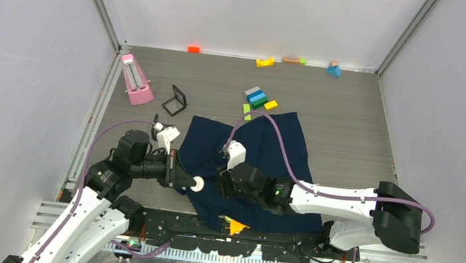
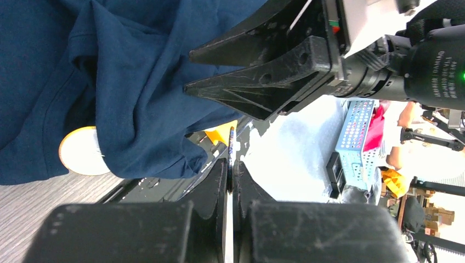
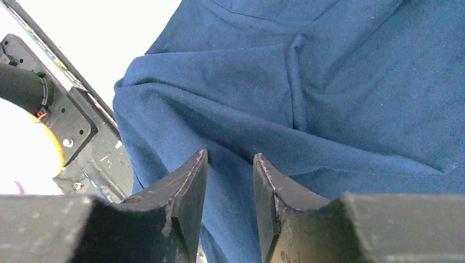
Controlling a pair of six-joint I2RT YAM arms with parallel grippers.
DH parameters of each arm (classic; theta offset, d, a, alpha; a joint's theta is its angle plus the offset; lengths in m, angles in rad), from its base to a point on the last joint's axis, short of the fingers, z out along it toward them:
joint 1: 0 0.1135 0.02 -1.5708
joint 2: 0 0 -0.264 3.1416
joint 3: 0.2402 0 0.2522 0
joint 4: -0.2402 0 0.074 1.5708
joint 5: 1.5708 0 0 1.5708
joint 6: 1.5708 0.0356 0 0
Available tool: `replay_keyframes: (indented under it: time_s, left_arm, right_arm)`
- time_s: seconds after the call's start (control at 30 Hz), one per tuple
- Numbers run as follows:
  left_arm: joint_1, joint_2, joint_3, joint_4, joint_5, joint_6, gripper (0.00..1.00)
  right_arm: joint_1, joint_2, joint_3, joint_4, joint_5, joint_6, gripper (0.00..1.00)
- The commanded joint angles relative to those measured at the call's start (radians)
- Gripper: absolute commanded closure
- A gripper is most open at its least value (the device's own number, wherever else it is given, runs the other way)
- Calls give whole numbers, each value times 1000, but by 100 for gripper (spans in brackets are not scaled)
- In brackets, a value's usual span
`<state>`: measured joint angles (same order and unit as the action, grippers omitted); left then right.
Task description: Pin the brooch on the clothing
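Note:
The clothing [image 1: 268, 149] is a dark navy T-shirt lying crumpled on the table; it fills most of both wrist views [image 2: 142, 82] [image 3: 329, 82]. The brooch [image 1: 198, 183] is a small round disc, white with an orange rim. It is held up above the table. My left gripper [image 1: 188, 181] is shut on it. A thin dark sliver shows between its tips [image 2: 231, 163]: the brooch, seen edge-on. My right gripper [image 1: 222, 185] faces it, jaws apart astride a ridge of shirt fabric [image 3: 230, 156].
A yellow wedge block [image 1: 235, 226] lies on the black rail under the shirt's near hem. A pink upright object [image 1: 135, 79] and a black frame [image 1: 175, 101] stand at the back left. Coloured blocks [image 1: 258, 98] sit behind the shirt, with more along the far wall.

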<state>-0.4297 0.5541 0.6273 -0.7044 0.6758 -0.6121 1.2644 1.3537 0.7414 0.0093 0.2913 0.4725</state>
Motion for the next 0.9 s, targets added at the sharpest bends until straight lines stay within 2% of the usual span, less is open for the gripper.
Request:
replay_keyframes:
  time_s: [0.0, 0.2, 0.27, 0.37, 0.47, 0.5, 0.63, 0.87]
  left_arm:
    - [6, -6, -19, 44, 20, 10, 100]
    - [6, -9, -9, 51, 30, 12, 100]
    - [6, -9, -16, 87, 51, -9, 100]
    - [6, 17, -8, 112, 66, -20, 100]
    - [6, 38, 7, 117, 65, -17, 100]
    - [6, 39, 7, 119, 61, -17, 100]
    - [6, 28, -11, 131, 39, -16, 100]
    - [6, 25, -91, 214, -3, -68, 100]
  right_arm:
    - [4, -1, -7, 86, 3, -14, 58]
    - [0, 32, -20, 113, -81, 15, 59]
    - [-1, 39, -27, 128, -95, 19, 65]
    - [-5, 45, -32, 135, -91, 19, 78]
    - [-18, 48, -30, 116, -55, 17, 96]
    - [-22, 43, -26, 95, -19, 17, 98]
    - [-69, -12, -42, 34, 52, 21, 99]
    - [-205, -133, -100, -33, 29, 17, 99]
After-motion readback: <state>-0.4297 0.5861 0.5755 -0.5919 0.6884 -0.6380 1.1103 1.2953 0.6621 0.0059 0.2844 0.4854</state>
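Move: The clothing's loose fold lies just under the right gripper's open fingertips, about 1 cm back, 1 cm left and 2 cm below. From the right hand, the brooch in the left fingers is some 6 cm left, 1 cm back and 7 cm higher. The white badge on the clothing is about 10 cm left, 1 cm back and 3 cm below. From the left hand, the fold is roughly 7 cm right, 1 cm back and 9 cm below. Ease the right gripper back and left a touch while lowering it about 2 cm onto the clothing, and shut the half-open fingers to pinch the fold. Then drag the fold some 7 cm diagonally forward and right, away from the left hand, turning the wrist about 10 degrees clockwise. Keep the brooch gripped in the left fingers, nearly in place. ##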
